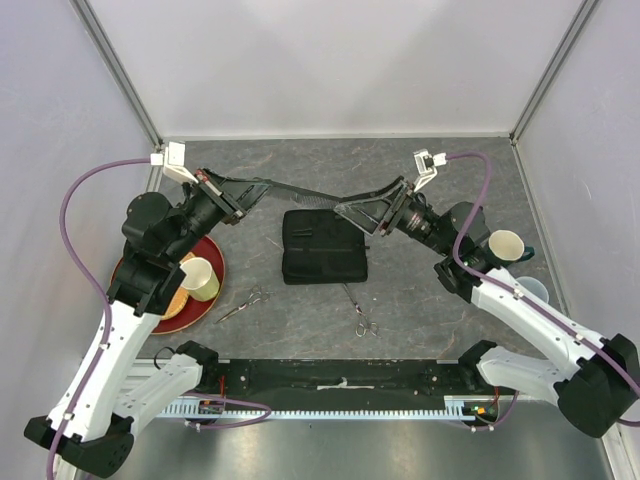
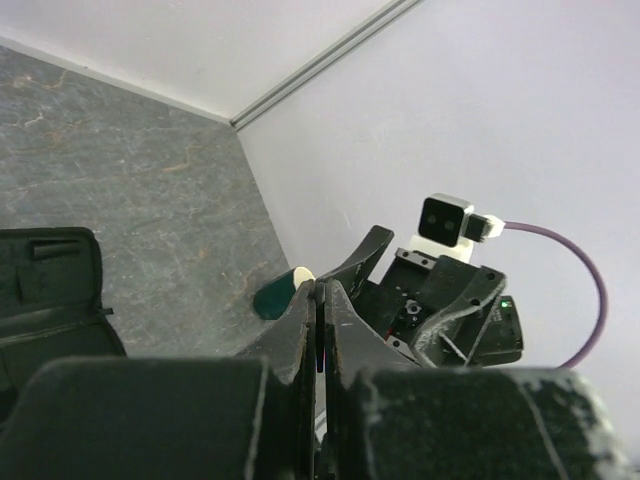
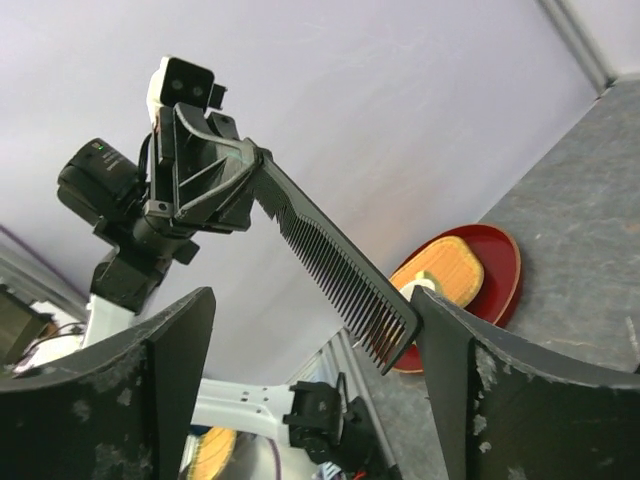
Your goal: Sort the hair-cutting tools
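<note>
My left gripper (image 1: 258, 188) is shut on the handle end of a slim black comb (image 1: 303, 193), holding it in the air above the black case. The comb (image 3: 335, 265) reaches across to my right gripper (image 1: 352, 212), whose jaws stand open around its toothed end. In the right wrist view the comb's tip lies against one finger (image 3: 450, 340) of the right gripper (image 3: 315, 295), with the other finger well apart. The left gripper (image 2: 318, 292) has its jaws pressed together. Two small silver scissors (image 1: 245, 303) (image 1: 362, 318) lie on the table in front of the case.
A flat black folding case (image 1: 323, 247) lies mid-table. A red tray (image 1: 215, 250) at the left holds a pale yellow cup (image 1: 200, 279) and a wooden dish. Two cups (image 1: 507, 245) (image 1: 532, 290) stand at the right. White walls close in the back and sides.
</note>
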Controlling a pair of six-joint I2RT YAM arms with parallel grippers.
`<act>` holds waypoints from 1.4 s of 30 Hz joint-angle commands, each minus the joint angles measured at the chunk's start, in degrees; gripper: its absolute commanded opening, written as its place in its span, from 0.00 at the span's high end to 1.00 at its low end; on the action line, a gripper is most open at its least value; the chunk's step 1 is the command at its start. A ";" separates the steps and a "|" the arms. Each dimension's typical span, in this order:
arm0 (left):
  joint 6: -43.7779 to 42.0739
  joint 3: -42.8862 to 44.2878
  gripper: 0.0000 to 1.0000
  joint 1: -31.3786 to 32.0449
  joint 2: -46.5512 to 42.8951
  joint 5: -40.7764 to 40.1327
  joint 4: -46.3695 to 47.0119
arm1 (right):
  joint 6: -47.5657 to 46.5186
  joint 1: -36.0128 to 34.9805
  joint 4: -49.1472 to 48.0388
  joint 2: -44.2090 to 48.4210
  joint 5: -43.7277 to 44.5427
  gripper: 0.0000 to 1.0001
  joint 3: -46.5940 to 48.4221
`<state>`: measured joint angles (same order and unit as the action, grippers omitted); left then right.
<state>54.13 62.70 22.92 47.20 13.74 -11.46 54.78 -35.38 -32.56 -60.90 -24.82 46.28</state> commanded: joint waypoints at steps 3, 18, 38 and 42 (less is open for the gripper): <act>3.71 2.34 0.98 0.11 0.08 0.41 2.94 | 1.73 0.04 -5.50 -2.99 -5.24 0.28 3.11; 4.76 0.76 0.98 0.11 2.46 4.81 5.40 | 3.48 0.04 -8.57 -5.63 -4.10 0.53 3.90; 4.24 -1.35 0.98 0.11 0.53 4.81 5.58 | 10.08 0.22 -17.20 -8.44 -3.75 0.93 2.58; 1.60 -1.61 0.56 0.02 -0.96 -0.35 2.07 | 7.89 0.31 -10.10 -8.18 -3.31 1.00 3.64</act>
<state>57.45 61.43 22.85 48.12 17.21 -7.66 64.77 -35.18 -46.17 -69.34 -28.64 47.46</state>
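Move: The left hand holds the comb near one end, up in the air. From the right hand, the comb's middle is about 6 cm left, 1 cm ahead and slightly higher, its free end reaching the open fingers; from the left hand, the middle is some 6 cm right, 1 cm back and a touch lower. Far below the right hand lie the black case, about 8 cm ahead and 4 cm left, and the scissors, some 5 cm back and 3 cm right. The right hand eases about 2 cm left along the comb towards the left gripper, dipping about 1 cm and then rising 2 to 3 cm before settling slightly higher than it began, and closes its wide-open fingers in stages, pausing half shut before they pinch the comb's free end. The left hand feeds its end about 1 cm to the right, keeps its grip while the other closes, and only at the very end begins to part its fingers about a quarter. ##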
